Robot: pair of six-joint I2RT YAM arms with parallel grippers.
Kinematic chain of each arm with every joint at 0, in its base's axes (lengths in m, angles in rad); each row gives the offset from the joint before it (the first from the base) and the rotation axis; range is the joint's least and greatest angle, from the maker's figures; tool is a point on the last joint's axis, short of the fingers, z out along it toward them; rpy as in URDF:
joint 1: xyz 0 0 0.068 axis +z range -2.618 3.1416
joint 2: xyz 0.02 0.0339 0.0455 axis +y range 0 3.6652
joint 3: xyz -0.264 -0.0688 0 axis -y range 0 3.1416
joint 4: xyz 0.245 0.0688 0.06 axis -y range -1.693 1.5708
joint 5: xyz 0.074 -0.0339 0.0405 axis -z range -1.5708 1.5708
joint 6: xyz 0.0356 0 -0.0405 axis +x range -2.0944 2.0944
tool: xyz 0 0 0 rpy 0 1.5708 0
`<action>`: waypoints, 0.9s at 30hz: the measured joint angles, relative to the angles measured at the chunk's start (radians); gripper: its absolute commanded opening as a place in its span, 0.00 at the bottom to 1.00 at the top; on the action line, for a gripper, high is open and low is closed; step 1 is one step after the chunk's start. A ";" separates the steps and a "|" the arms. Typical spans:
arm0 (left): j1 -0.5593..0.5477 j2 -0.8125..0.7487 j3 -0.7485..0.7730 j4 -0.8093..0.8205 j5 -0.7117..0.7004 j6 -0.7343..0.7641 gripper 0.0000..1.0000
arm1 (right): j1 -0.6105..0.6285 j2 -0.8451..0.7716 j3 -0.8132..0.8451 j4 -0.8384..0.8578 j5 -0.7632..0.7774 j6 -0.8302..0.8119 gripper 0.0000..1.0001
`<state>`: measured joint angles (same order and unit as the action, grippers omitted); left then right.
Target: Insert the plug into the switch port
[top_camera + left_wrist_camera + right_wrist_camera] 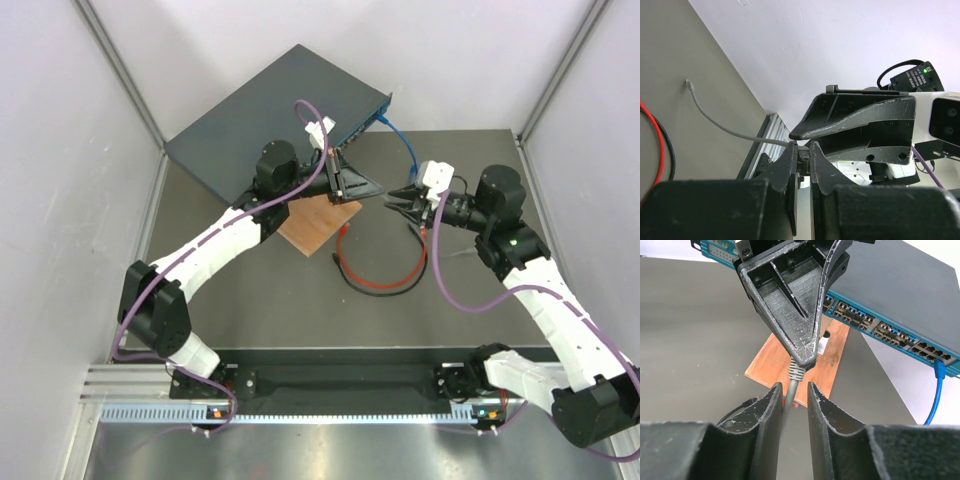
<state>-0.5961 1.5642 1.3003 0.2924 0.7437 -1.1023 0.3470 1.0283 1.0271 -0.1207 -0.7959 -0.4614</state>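
The switch (265, 115) lies at the back of the table, a dark slate box whose teal front edge (890, 332) carries rows of sockets. My left gripper (378, 189) is shut on the plug (805, 159) and holds it in the air in front of the switch. Below its fingertips (805, 357) the plug's grey ribbed boot (796, 371) sticks out. The grey cable (725, 129) runs down from the boot between the fingers of my right gripper (793, 386). Those jaws stand a little apart around the cable, with a gap on its right side.
A brown wooden board (810, 365) lies on the grey mat below the grippers. A blue cable (939, 371) is plugged into the switch's right end. Red and black cables (380, 285) loop on the mat, and white walls enclose the table.
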 measured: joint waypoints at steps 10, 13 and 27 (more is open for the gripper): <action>0.000 0.000 0.000 0.000 -0.008 0.000 0.00 | 0.004 0.000 0.000 -0.026 0.030 -0.017 0.07; 0.000 0.000 0.000 -0.001 -0.010 0.000 0.04 | 0.004 0.001 0.000 -0.026 0.044 -0.020 0.00; 0.182 0.000 0.182 -0.149 -0.085 0.238 0.63 | 0.003 0.249 0.307 -0.266 0.322 0.036 0.00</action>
<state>-0.4137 1.5642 1.4818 0.1432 0.6586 -0.8646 0.3504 1.2778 1.3346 -0.3870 -0.4740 -0.4252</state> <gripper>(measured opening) 0.629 0.022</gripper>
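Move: The grey cable's plug sits between the left hand's pads. It is about 3 cm left and 1 cm ahead of the right hand, whose open fingers already straddle the cable behind it, at much the same height. From the right hand the middle of the switch's port front is some 8 cm ahead and 11 cm left, the inserted blue plug about 26 cm ahead, 1 cm right, both near hand height, and the red cable roughly 12 cm ahead, 2 cm right, 34 cm below. The grey cable is pinched just behind its plug as the right fingers shut; only then do the left fingers open, let go of the plug and draw off forward, left and up towards the switch's front edge. The right hand carries the plug about 8 cm forward, towards the blue-plug end of the switch, drifting slightly right and swinging some 20 degrees clockwise. ##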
